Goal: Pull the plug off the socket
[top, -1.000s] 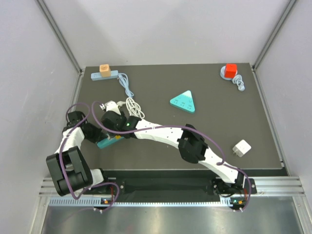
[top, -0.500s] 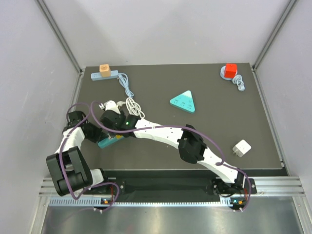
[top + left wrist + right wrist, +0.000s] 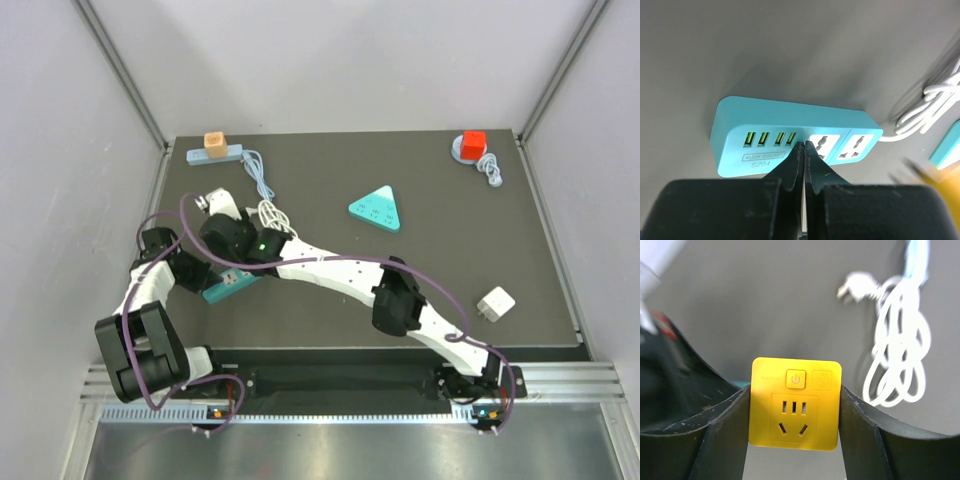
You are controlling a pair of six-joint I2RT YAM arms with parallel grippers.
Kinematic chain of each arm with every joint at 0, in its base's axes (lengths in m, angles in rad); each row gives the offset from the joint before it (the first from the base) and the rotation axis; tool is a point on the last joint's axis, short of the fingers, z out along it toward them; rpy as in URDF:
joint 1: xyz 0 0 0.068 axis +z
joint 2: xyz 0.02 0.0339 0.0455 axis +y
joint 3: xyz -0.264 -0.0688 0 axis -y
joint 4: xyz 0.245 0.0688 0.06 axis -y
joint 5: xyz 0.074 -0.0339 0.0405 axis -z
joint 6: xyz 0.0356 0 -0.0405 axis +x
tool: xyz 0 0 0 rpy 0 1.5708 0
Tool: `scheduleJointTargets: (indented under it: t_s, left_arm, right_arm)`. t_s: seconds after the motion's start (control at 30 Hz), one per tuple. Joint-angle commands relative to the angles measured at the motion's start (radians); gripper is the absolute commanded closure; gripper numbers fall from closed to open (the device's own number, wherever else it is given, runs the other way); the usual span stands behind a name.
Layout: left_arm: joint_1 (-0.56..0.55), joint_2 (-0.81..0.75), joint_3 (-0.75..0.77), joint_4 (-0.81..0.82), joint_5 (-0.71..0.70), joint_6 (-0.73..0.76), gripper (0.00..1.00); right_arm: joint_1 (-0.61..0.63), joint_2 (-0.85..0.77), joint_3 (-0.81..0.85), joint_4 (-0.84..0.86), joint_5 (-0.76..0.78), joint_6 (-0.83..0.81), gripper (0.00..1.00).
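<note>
A teal power strip (image 3: pixel 765 131) with green USB ports lies on the dark table; it also shows in the top view (image 3: pixel 231 284). Its two sockets are bare. My left gripper (image 3: pixel 804 146) is shut, tips resting on the strip's top between the USB ports and the first socket. My right gripper (image 3: pixel 796 405) is shut on a yellow square plug (image 3: pixel 796 404) and holds it above the table, off the strip. In the top view the right gripper (image 3: pixel 222 232) hides the plug and sits just beyond the left gripper (image 3: pixel 200 278).
A coiled white cable (image 3: pixel 900 355) lies by the right gripper. A blue strip with an orange plug (image 3: pixel 214 149) is at far left, a teal triangle (image 3: pixel 377 208) in the middle, a red plug (image 3: pixel 472 145) at far right, and a white adapter (image 3: pixel 495 303) at near right.
My right gripper has moved up and away from the teal strip with the yellow plug in it. The strip's sockets are now uncovered. The left gripper has stayed on the strip.
</note>
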Motion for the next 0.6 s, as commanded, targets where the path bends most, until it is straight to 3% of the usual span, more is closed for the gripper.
scheduleJointTargets:
  t_s: [0.0, 0.27, 0.4, 0.57]
  left_arm:
    - [-0.002, 0.037, -0.049, -0.060, -0.176, 0.043, 1.00]
    - [0.000, 0.028, -0.048, -0.055, -0.155, 0.055, 1.00]
    - [-0.002, -0.006, -0.045, -0.046, -0.133, 0.069, 1.00]
    - [-0.002, -0.110, -0.060, -0.028, -0.112, 0.075, 1.00]
  right_arm:
    - [0.022, -0.149, 0.084, 0.114, 0.081, -0.031, 1.00]
    - [0.021, -0.233, 0.033, 0.097, 0.140, -0.062, 1.00]
    - [0.010, -0.327, -0.143, 0.096, 0.117, -0.050, 1.00]
    - [-0.050, -0.523, -0.385, 0.094, -0.058, 0.032, 1.00]
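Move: The right hand already holds the yellow plug clear of the socket, whose middle lies about 10 cm below it, 4 cm back and 3 cm left. White cord coil: some 10 cm ahead, 6 cm right and 14 cm below the right hand; the cord's white plug is 12 cm straight ahead, as low. The left hand's shut fingers are by the socket, its middle about 4 cm right, 1 cm ahead and 2 cm below. Still gripping the yellow plug, the right hand rises about 12 cm above the socket, then swings right 6 cm. ##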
